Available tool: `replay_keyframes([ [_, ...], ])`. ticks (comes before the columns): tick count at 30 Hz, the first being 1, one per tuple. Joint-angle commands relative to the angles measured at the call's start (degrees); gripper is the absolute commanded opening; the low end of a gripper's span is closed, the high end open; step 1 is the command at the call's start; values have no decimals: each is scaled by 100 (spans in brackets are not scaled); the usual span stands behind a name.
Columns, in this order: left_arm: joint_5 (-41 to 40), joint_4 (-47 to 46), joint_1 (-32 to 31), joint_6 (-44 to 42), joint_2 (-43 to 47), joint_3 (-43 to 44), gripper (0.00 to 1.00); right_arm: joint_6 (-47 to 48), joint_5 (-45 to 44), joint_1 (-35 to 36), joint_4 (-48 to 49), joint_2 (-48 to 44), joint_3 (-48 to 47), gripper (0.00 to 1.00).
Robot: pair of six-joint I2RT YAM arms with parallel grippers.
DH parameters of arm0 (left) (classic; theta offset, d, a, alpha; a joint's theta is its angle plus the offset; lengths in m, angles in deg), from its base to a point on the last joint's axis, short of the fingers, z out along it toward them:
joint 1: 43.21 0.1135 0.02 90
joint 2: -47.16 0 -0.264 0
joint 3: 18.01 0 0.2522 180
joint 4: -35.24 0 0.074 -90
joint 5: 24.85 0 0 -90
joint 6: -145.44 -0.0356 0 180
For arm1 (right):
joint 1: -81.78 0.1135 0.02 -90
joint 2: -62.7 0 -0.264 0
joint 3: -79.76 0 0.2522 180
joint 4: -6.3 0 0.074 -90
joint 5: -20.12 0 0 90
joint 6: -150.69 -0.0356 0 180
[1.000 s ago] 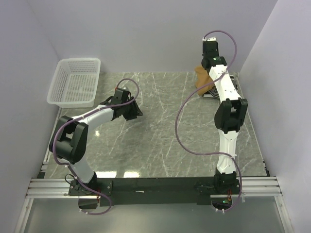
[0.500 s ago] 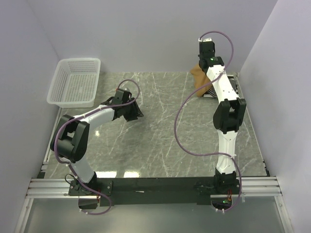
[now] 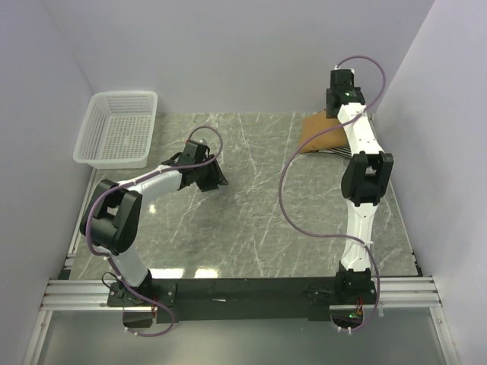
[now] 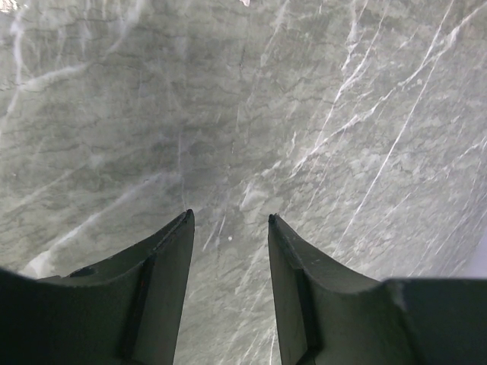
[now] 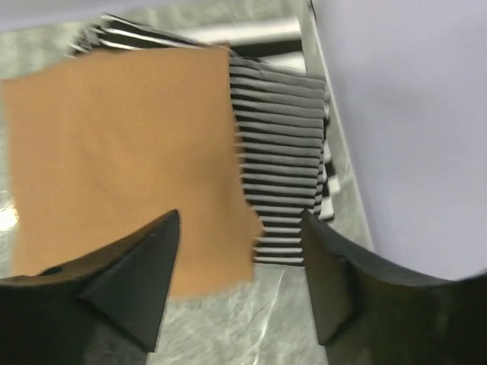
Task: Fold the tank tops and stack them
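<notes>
A folded tan-brown tank top [image 5: 129, 152] lies on top of a black-and-white striped tank top [image 5: 278, 190] at the table's far right corner; in the top view the tan top [image 3: 319, 131] covers most of the striped one [image 3: 335, 150]. My right gripper [image 5: 242, 220] hovers just above this stack, open, with nothing between its fingers. Over bare marble left of centre, my left gripper [image 4: 228, 220] is open and empty, low over the table [image 3: 251, 190]; in the top view the left gripper [image 3: 217, 181] is far from the stack.
A white mesh basket [image 3: 118, 129] stands at the back left corner. Pale walls close in the back, left and right sides. The right arm's purple cable [image 3: 293, 198] loops over the table's right half.
My right gripper has opened and let go of the tan top, which now lies on the striped one. The right wrist has shifted right and down. The left arm has barely moved.
</notes>
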Motion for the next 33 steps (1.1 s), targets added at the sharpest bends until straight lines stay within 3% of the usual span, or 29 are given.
replay_keyframes([
  [1,54,-197,-67,-56,153,56,50,-818,119,-101,-297,-131,-159,72],
  [4,11,-223,-85,-47,337,21,50,-1109,391,-40,27,-822,570,84],
  [8,-16,-214,-93,-47,575,12,50,-1646,795,127,54,-1668,1229,85],
  [13,-139,-188,-102,-65,1110,-181,52,-2121,1165,654,432,-3048,2836,85],
  [21,-561,-47,-155,-222,2427,-928,53,-2753,832,2742,1555,-5497,6067,86],
  [25,-789,49,-391,-381,3008,-1446,53,-3263,928,3404,2031,-6511,7416,87],
  [29,-1272,41,-752,-451,3598,-1851,54,-3545,1112,3555,2453,-7329,8672,89],
  [33,-1352,-56,-920,-399,4029,-2176,54,-3668,850,3573,2341,-7742,9009,90],
])
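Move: The folded orange tank top, already let go, lies about 7 cm to the right hand's left, roughly 1 cm back and some 17 cm below it. The striped tops beneath stick out about 4 cm to this hand's right, 2 cm back and 18 cm down. From the idle left gripper the orange top is about 23 cm ahead, 38 cm to the right and 6 cm lower. Spread the right fingers wider and dip about 2 cm, then pull the empty gripper back some 33 cm and 22 cm left, away from the stack to the bare table, arching up before sinking; turn it counter-clockwise while rolling its left side up about 35 degrees. Lift the empty left gripper and draw it back, tipping its fingers forward-up. ##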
